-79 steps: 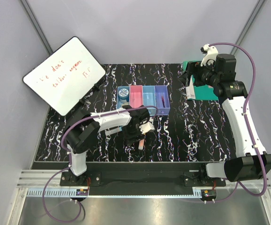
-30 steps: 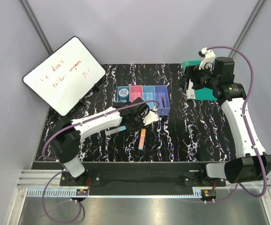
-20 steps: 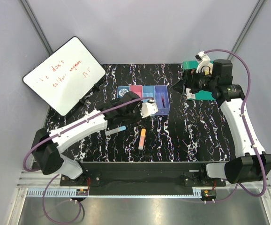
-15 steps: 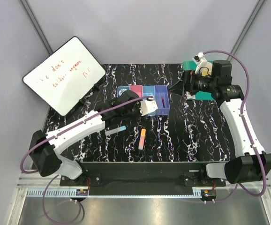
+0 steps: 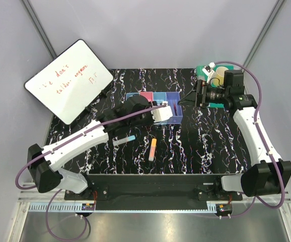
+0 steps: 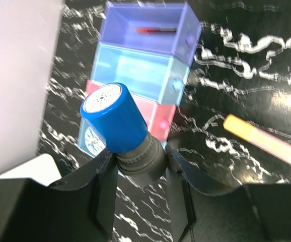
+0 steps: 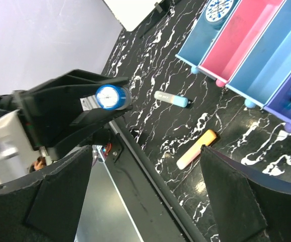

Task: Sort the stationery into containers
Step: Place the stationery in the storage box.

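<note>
My left gripper (image 6: 140, 174) is shut on the grey cap of the blue round bottle (image 6: 116, 118) and holds it tilted in the air over the containers (image 6: 140, 73), near the pink bin (image 6: 160, 120). In the top view the left gripper (image 5: 154, 108) covers the bottle. A red pen (image 6: 155, 30) lies in the purple bin (image 6: 148, 20). The left light blue bin (image 7: 198, 38) holds a round blue-and-white item (image 7: 217, 9). On the table lie the orange-yellow bar (image 5: 153, 149) and the grey marker with a cyan tip (image 5: 124, 139). My right gripper (image 5: 188, 96) hangs open and empty just right of the bins.
A whiteboard (image 5: 70, 80) leans at the back left. The yellow mug (image 5: 217, 75) and the green book (image 5: 203, 69) sit at the back right behind my right arm. The table's near edge rail (image 7: 150, 186) runs along the front of the table.
My left arm has carried the blue bottle from the table's middle back and right to above the bins. My right gripper has swung left from over the green book toward the bins.
</note>
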Motion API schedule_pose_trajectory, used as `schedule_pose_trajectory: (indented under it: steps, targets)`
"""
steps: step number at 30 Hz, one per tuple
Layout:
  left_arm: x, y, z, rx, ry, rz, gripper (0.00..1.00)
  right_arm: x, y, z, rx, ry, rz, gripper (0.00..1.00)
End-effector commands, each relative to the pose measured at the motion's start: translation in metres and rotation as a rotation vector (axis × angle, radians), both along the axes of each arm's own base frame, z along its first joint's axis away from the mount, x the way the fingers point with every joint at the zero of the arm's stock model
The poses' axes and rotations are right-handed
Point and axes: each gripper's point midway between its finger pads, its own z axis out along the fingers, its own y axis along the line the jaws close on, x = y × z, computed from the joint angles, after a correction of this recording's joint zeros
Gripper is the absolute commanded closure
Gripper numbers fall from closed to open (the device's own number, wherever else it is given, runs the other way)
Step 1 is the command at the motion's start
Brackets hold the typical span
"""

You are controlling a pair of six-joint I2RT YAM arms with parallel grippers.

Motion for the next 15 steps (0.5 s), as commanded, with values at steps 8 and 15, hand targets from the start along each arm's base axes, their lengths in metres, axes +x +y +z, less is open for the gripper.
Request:
schedule_pose_trajectory:
  steps: [8, 15]
  targets:
    - [-0.023, -0.052, 0.071, -0.128, -0.208, -0.216, 1.00, -0.007, 0.005, 0.007, 0.056, 0.014, 0.031, 0.06]
    - [-0.023, -0.075, 0.068, -0.108, -0.223, -0.260, 1.00, -0.013, 0.005, 0.011, 0.068, 0.024, 0.031, 0.06]
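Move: The left hand already grips the blue-capped piece; the right gripper's open fingers wait about 14 cm to its right, some 3 cm farther out and roughly 5 cm higher. Below the left hand, by some 20 cm, the storage box is centred about 10 cm ahead and 3 cm right, and the orange marker lies 8 cm back and 2 cm right. From the right hand, the blue-capped piece is about 13 cm left, 3 cm back and 5 cm lower. Keeping its pinch on the blue-capped piece, the left hand carries it about 5 cm to the right towards the right gripper's open fingers, rising some 3 cm and drawing back about 3 cm as it goes, and swings roughly 15 degrees clockwise with the fingertips tipping up a little. The right hand holds its place with fingers wide open, pointing left and slightly down, and has not closed on anything. ##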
